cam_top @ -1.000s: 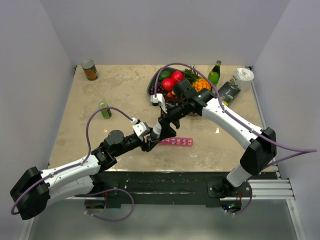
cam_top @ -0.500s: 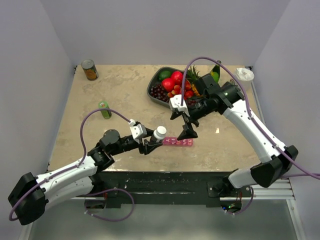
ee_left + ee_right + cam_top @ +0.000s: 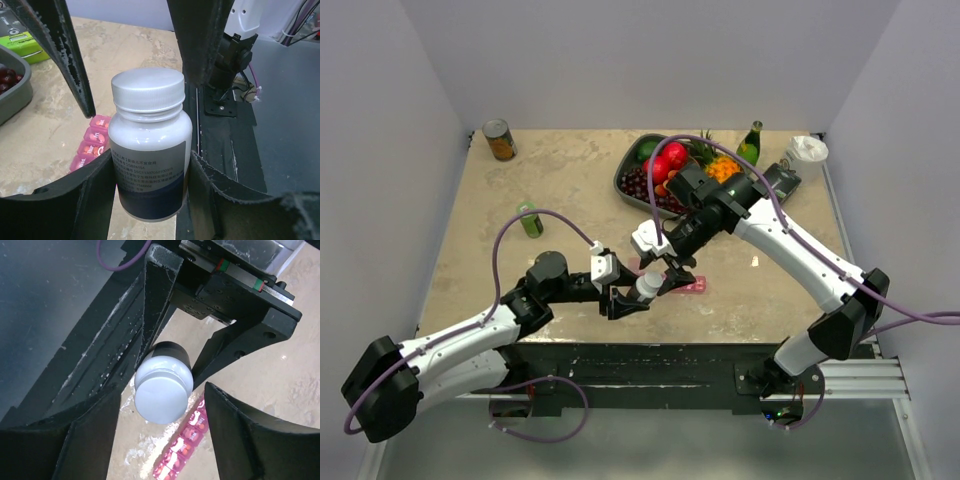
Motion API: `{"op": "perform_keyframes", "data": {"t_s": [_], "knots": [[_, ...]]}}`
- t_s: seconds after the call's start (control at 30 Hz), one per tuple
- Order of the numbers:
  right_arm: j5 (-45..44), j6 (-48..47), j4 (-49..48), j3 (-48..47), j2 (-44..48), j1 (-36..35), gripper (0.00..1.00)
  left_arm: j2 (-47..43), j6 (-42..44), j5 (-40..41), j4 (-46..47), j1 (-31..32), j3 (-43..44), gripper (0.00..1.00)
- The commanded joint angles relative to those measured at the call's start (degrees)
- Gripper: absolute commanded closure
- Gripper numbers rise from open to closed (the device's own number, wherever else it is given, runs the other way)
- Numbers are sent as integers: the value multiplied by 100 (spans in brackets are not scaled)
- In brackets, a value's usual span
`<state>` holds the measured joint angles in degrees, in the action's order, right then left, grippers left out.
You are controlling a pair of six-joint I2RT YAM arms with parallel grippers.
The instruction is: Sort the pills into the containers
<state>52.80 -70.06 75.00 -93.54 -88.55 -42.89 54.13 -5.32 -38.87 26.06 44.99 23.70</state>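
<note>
My left gripper is shut on the body of a white pill bottle, holding it on its side well above the table with its white cap on. My right gripper straddles that cap from above, open, with a thin gap on each side; its fingers flank the cap in the left wrist view. The pink containers lie flat on the table just beyond the bottle, with lids shut. Orange pills show faintly through the lids of the containers. In the left wrist view the containers lie left of the bottle.
A grey fruit tray stands behind the right arm. A tin can is at the back left, a small green bottle at mid left. A green glass bottle, a white cup and a dark device are at the back right.
My right gripper left the cap, swung right and opened wide, then came back down over the cap with narrower jaws. My left gripper kept hold of the bottle and shifted it slightly.
</note>
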Motion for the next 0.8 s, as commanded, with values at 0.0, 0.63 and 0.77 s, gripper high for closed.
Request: {"op": "perform_keyframes", "data": {"t_s": [0.0, 0.63, 0.77], "knots": [[-120, 45, -3, -68, 128, -61, 37, 27, -74, -226, 285, -52, 249, 100], [-911, 3231, -1224, 11, -407, -193, 76, -315, -145, 1733, 479, -87, 292, 100], [-982, 4157, -1769, 239, -592, -193, 77, -210, 74, 2217, 399, -52, 345, 100]]}}
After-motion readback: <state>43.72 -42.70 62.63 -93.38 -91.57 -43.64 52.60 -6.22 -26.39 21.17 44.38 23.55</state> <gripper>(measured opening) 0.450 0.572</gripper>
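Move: The white cap that the right hand goes for sits right between its open fingertips, at most a centimetre below them. From the left hand, which holds the pill bottle's body, the cap is about 4 cm up, 2 cm right and 1 cm ahead. From the right hand, the pink pill organizer lies on the table some 6 cm ahead, 5 cm right and 24 cm below; the fruit tray is at that same low level, roughly 34 cm ahead and 10 cm right. The bottle's cap is pinched by the right fingers, which close around it while both hands stay almost still. Then, keeping that grip and the left hand's hold on the body, both hands swing forward together about 3.5 cm, drifting left and down, the right turning some 20 degrees clockwise and the left nearly 15 degrees counter-clockwise, a twist in the tightening sense. ##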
